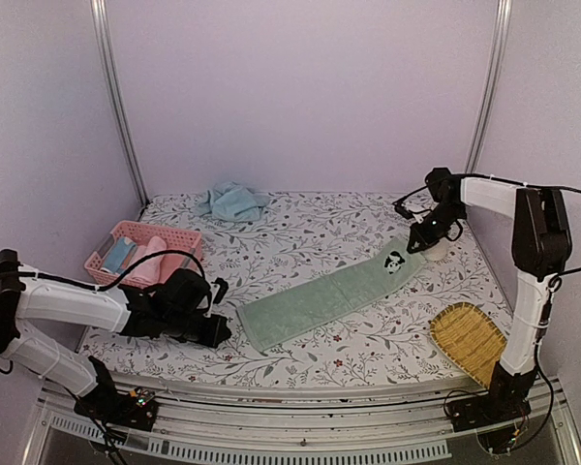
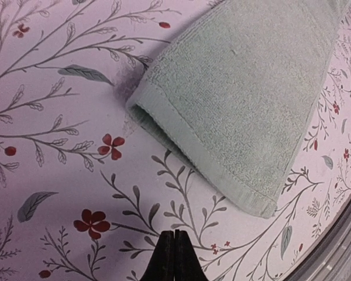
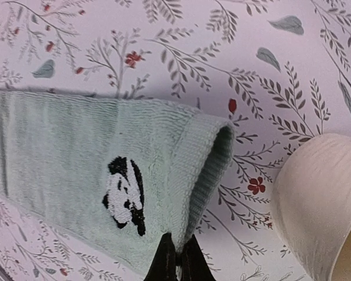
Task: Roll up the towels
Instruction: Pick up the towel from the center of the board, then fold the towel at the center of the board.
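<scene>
A pale sage green towel (image 1: 329,293) lies folded lengthwise in a long strip across the middle of the table, with a panda patch (image 1: 394,262) near its far right end. My right gripper (image 1: 418,244) is shut on that end's hem (image 3: 206,175), which lifts off the cloth in the right wrist view. The towel's near left end (image 2: 240,111) lies flat. My left gripper (image 2: 174,235) hovers just short of it, shut and empty. A light blue towel (image 1: 232,201) is crumpled at the back of the table.
A cream round hollow object sits right beside the held towel end. A pink lattice basket (image 1: 140,252) with cloths stands at the left. A woven bamboo tray (image 1: 470,339) rests at the front right edge.
</scene>
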`<state>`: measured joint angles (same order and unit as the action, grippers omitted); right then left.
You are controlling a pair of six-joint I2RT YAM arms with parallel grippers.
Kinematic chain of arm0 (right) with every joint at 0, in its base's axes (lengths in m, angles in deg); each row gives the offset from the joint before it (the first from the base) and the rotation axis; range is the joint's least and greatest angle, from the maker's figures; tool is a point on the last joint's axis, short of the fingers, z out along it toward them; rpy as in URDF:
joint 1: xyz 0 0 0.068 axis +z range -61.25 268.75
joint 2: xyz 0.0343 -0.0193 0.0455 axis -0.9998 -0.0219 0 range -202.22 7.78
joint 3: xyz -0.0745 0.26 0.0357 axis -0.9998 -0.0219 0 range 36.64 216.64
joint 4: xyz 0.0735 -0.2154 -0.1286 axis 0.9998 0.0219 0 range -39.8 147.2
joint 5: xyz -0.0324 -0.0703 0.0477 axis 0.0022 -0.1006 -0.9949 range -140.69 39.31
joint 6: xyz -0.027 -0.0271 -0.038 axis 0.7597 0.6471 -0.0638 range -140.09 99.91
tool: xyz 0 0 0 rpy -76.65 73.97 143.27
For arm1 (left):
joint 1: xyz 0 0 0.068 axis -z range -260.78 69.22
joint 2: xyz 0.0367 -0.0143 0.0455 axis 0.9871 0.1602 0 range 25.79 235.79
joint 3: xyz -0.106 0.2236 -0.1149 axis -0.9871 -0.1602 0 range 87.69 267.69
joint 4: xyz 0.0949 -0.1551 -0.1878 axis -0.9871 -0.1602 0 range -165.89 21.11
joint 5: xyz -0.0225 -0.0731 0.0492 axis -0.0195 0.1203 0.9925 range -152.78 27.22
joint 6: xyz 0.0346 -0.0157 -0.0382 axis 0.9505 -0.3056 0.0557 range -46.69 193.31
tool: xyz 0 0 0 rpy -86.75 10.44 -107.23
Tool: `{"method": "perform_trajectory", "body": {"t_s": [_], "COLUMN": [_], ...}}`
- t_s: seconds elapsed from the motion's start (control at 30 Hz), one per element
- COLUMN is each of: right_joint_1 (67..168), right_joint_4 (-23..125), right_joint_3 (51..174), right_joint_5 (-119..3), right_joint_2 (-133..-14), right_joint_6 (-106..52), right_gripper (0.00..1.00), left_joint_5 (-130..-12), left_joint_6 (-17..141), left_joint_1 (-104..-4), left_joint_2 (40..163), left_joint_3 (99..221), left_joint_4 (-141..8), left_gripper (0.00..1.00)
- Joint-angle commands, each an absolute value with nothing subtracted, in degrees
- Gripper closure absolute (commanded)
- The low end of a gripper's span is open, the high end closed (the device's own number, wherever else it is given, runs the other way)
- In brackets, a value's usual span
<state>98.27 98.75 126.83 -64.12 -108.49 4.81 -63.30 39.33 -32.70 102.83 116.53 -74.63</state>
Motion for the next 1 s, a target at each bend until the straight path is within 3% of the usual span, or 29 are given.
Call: {"method": "perform_trajectory", "body": {"t_s": [0.0, 0.53, 0.97], "right_joint_1": [99.7, 112.4, 126.0], "right_joint_4": [104.8, 108.7, 94.4], "right_joint_3": [129.3, 131.1, 130.6], "right_joint_5": [-78.3, -104.7, -106.8], "right_joint_2": [-104.4, -108.6, -113.3], "right_joint_6": [4.7, 2.7, -8.7], "right_gripper": [0.97, 0.98, 0.98], "left_joint_5": [-62.0, -60.9, -64.4], "left_joint_6": [39.9, 34.1, 30.9], "left_joint_1": [-33.6, -34.7, -34.7], "left_joint_2": [103.1, 102.3, 102.4], "left_joint_3": [117.1, 113.5, 112.0], "left_joint_4": [-75.3, -74.8, -71.6], "left_gripper": [1.00, 1.00, 1.00]}}
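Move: The right hand already holds the green towel's right end, some 5 cm above the table. The towel's left end lies about 42 cm to this hand's left and 20 cm back. The panda patch is about 5 cm left and level with it, the cream mug about 7 cm right and 1 cm ahead. From the left hand, that left end is roughly 7 cm ahead, 10 cm right. Still pinching the towel's right end, the right hand sweeps 25 cm left and 16 cm back over the towel. ##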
